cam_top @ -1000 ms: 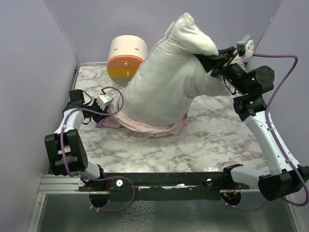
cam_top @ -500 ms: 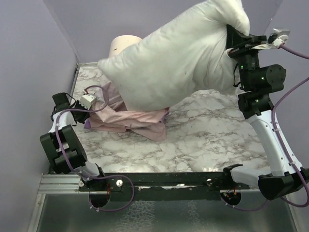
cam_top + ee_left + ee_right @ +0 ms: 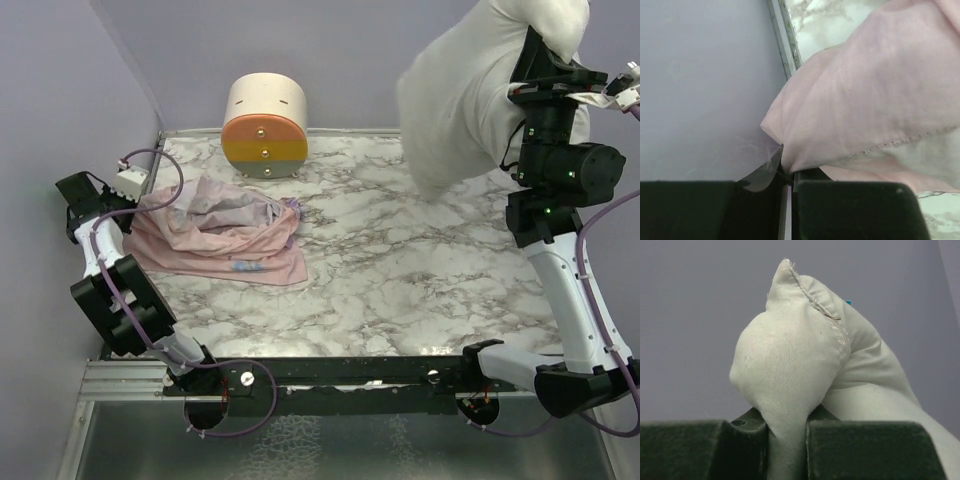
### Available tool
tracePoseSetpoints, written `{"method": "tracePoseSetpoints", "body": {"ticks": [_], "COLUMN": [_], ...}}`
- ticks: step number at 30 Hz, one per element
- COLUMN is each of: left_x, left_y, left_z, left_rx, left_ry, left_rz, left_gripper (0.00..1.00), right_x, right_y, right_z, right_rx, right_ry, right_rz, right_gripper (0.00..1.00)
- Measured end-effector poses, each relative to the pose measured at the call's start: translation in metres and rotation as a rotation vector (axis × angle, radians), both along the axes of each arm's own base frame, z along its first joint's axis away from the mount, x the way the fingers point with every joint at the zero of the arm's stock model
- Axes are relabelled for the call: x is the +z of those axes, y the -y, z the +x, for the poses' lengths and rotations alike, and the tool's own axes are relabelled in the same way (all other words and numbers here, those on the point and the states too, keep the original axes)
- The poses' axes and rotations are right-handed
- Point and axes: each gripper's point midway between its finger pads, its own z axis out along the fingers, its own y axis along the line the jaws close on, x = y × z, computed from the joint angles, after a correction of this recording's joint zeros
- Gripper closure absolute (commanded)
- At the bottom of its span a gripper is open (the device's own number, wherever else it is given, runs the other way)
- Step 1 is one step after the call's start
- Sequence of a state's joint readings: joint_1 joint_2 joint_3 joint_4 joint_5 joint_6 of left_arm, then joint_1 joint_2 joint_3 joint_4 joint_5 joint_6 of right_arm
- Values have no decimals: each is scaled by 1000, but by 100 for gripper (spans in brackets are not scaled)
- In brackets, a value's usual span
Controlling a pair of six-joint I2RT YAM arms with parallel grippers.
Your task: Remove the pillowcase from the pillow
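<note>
The off-white pillow [image 3: 465, 95] hangs in the air at the top right, clear of the table. My right gripper [image 3: 540, 60] is shut on one of its corners; in the right wrist view that pillow corner [image 3: 790, 360] bulges out above the right gripper's [image 3: 787, 440] clamped fingers. The pillowcase [image 3: 225, 235] lies crumpled on the left of the marble table, pale pink with a purple patch, apart from the pillow. At the table's left edge my left gripper [image 3: 140, 203] is shut on its corner. In the left wrist view the left gripper [image 3: 787, 175] pinches pink pillowcase [image 3: 865, 95] fabric.
A cream-and-orange round drawer unit [image 3: 264, 124] stands at the back of the table. Purple walls enclose the left, back and right sides. The table's metal left rail [image 3: 785, 45] runs right beside my left gripper.
My right arm has swung the pillow up and to the right, out of the pillowcase. My left gripper has pulled the pillowcase left to the table edge, where it now lies slack.
</note>
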State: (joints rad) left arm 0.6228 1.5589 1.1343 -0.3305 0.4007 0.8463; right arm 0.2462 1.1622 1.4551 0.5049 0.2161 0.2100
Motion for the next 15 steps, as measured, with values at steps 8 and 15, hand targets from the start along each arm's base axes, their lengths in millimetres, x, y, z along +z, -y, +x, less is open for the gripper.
{"method": "tracePoseSetpoints", "body": {"ticks": [8,15], "left_x": [41,85], "left_y": [78,251], "left_z": [27,23], "left_rx": [-125,-493], "left_ry": [52,62], "left_rz": [-92,-220], "left_gripper": [100,91], "right_x": [-10,-3], "right_y": [-8,-39], "right_z": [13,14], "right_rx": [35,222], "right_ry": [-78,-121], "right_rz": [-39,-69], "right_gripper": [99,99]}}
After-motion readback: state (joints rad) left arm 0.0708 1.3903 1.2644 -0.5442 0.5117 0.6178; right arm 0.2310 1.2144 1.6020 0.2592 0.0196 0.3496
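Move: The left hand keeps its pinch on the wall-side end of the pillowcase; the middle of its pile lies some 22 cm to the right, about 3 cm farther out and 10 cm below. The drawer box stands roughly 32 cm ahead of that hand and 30 cm to its right. From the raised right hand, the pillowcase is about 62 cm left, 8 cm ahead and 60 cm down; the middle of the pillow it holds hangs some 18 cm below, 5 cm left and about level fore and aft. Still pinching the end of the pillowcase, the left hand first lifts and edges forward, then sweeps right about 25 cm, away from the left wall and over the pile towards the drawer box. It keeps climbing and turns some 30 degrees clockwise. The right hand keeps its hold on the pillow and, after a slight dip, carries it a few centimetres left, turning a little counter-clockwise. ##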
